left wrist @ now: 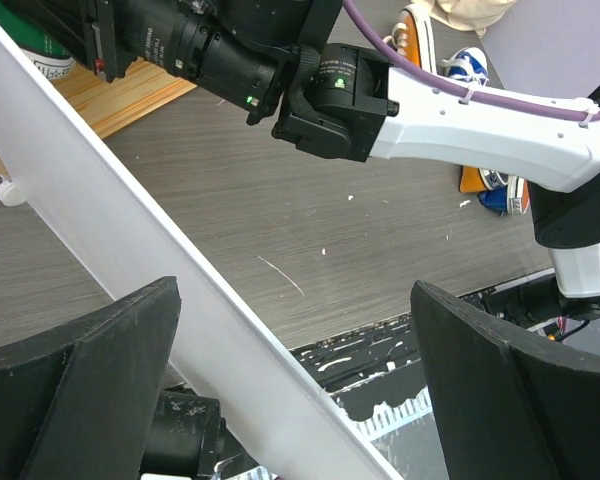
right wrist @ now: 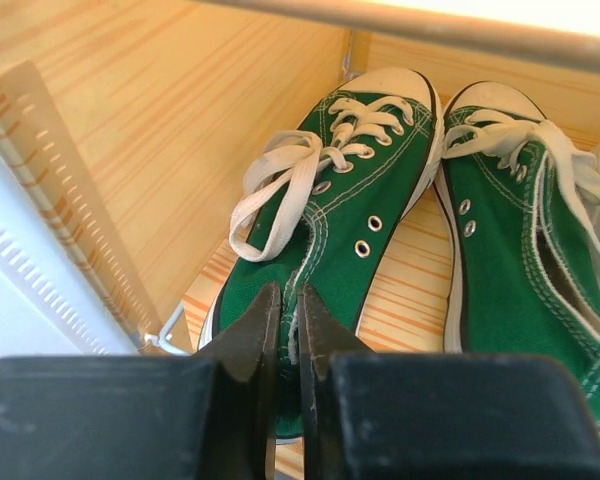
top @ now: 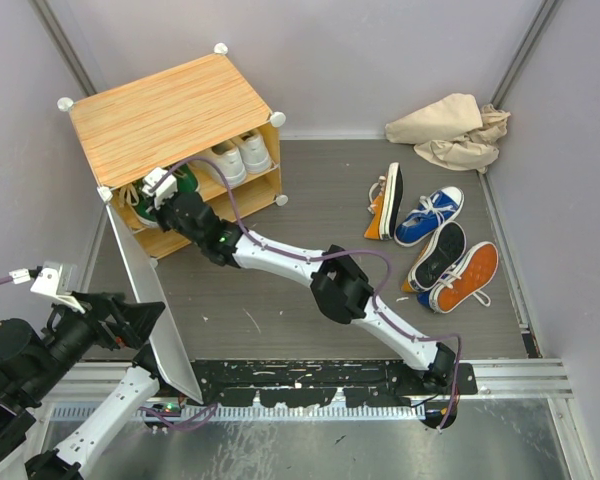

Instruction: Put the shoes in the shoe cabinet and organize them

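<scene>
The shoe cabinet (top: pixel 170 110) stands at the back left with its pale door (top: pixel 155 300) swung open toward me. A pair of green shoes (right wrist: pixel 350 200) rests on the wooden shelf inside, and white shoes (top: pixel 235 155) sit beside them. My right gripper (right wrist: pixel 288 310) reaches into the cabinet and is shut on the heel rim of the left green shoe. My left gripper (left wrist: pixel 295 290) is open, its wide fingers (left wrist: pixel 90 370) straddling the door's (left wrist: pixel 130 250) edge. Orange and blue shoes (top: pixel 430 215) lie loose on the floor at the right.
A crumpled beige cloth bag (top: pixel 450 130) lies in the back right corner. The right arm (top: pixel 340 285) stretches diagonally across the grey floor. An orange shoe (top: pixel 385 200) stands on its side; another (top: pixel 467 277) lies sole up near the right wall.
</scene>
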### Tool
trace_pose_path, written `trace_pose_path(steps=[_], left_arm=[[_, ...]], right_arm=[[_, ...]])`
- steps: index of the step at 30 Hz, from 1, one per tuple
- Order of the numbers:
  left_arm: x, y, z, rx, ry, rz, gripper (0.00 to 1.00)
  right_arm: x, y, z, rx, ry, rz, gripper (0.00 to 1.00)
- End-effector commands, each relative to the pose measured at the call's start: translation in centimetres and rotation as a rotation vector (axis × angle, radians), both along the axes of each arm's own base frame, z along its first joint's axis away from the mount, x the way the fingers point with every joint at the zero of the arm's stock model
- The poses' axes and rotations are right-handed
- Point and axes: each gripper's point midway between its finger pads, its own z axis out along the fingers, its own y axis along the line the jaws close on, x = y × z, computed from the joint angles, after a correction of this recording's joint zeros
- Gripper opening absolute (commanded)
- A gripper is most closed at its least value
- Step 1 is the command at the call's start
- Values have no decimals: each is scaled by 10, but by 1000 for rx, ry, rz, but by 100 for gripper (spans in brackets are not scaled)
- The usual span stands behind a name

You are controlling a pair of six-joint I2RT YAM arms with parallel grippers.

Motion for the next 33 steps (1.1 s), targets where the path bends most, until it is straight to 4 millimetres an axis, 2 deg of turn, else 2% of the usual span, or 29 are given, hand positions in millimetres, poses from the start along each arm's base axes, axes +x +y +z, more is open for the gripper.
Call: trace_pose_path(steps=[1, 4, 7, 8, 9, 12, 13, 15, 22, 24, 25, 26, 30, 33], left_arm=[[3, -1, 9, -16, -26, 3, 100], [3, -2, 8, -18, -22, 2, 100], [4, -2, 7, -21, -18, 5, 100], [4, -2, 8, -22, -15, 4, 100], [5, -2, 8, -23, -15, 7, 100], [6, -2, 9, -24, -12, 10, 100], [6, -2, 10, -24, -12, 13, 100], [9, -3, 11, -28, -13, 17, 100], [16, -10, 20, -50, -27, 7, 100], [17, -11, 21, -54, -34, 1, 100], [18, -12, 22, -55, -35, -2, 100], [18, -13, 22, -56, -37, -3, 100], [19, -15, 24, -58, -40, -16, 100], [17, -16, 27, -64, -53, -23, 100]], right_arm=[[23, -22, 104, 252, -152, -107, 4], [28, -21, 92, 246, -147, -124, 8], [30, -22, 82, 238, -130, -138, 21], [30, -23, 82, 237, -127, -138, 27], [29, -24, 78, 228, -121, -137, 41], [19, -29, 75, 211, -116, -116, 72], [13, -33, 79, 219, -121, -105, 80], [2, -42, 87, 239, -131, -91, 89], [-29, -73, 103, 245, -105, -28, 97], [-37, -89, 110, 232, -96, -30, 100], [-38, -94, 102, 210, -84, -36, 100], [-41, -102, 106, 200, -79, -42, 100], [-34, -138, 81, 111, -22, -132, 100], [-24, -177, 49, 33, 60, -234, 100]])
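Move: The left-hand green shoe is already in the left end of the upper shelf, its heel still pinched by the right gripper; its middle is about 7 cm ahead, 5 cm left and slightly below that hand. The other green shoe's middle is roughly 13 cm ahead and 1 cm right, and the nearer white shoe's some 18 cm ahead and 12 cm right. From the left gripper the held shoe is about 28 cm ahead, 3 cm left and lower. Ease the right gripper with the green shoe's heel about 1.5 cm further forward onto the upper shelf, then spread the fingers from nearly shut to fully open and let go of the heel. Draw the open hand off to the right, some 13 cm, backing about 5 cm out of the cabinet and dipping briefly before rising 6 cm. ##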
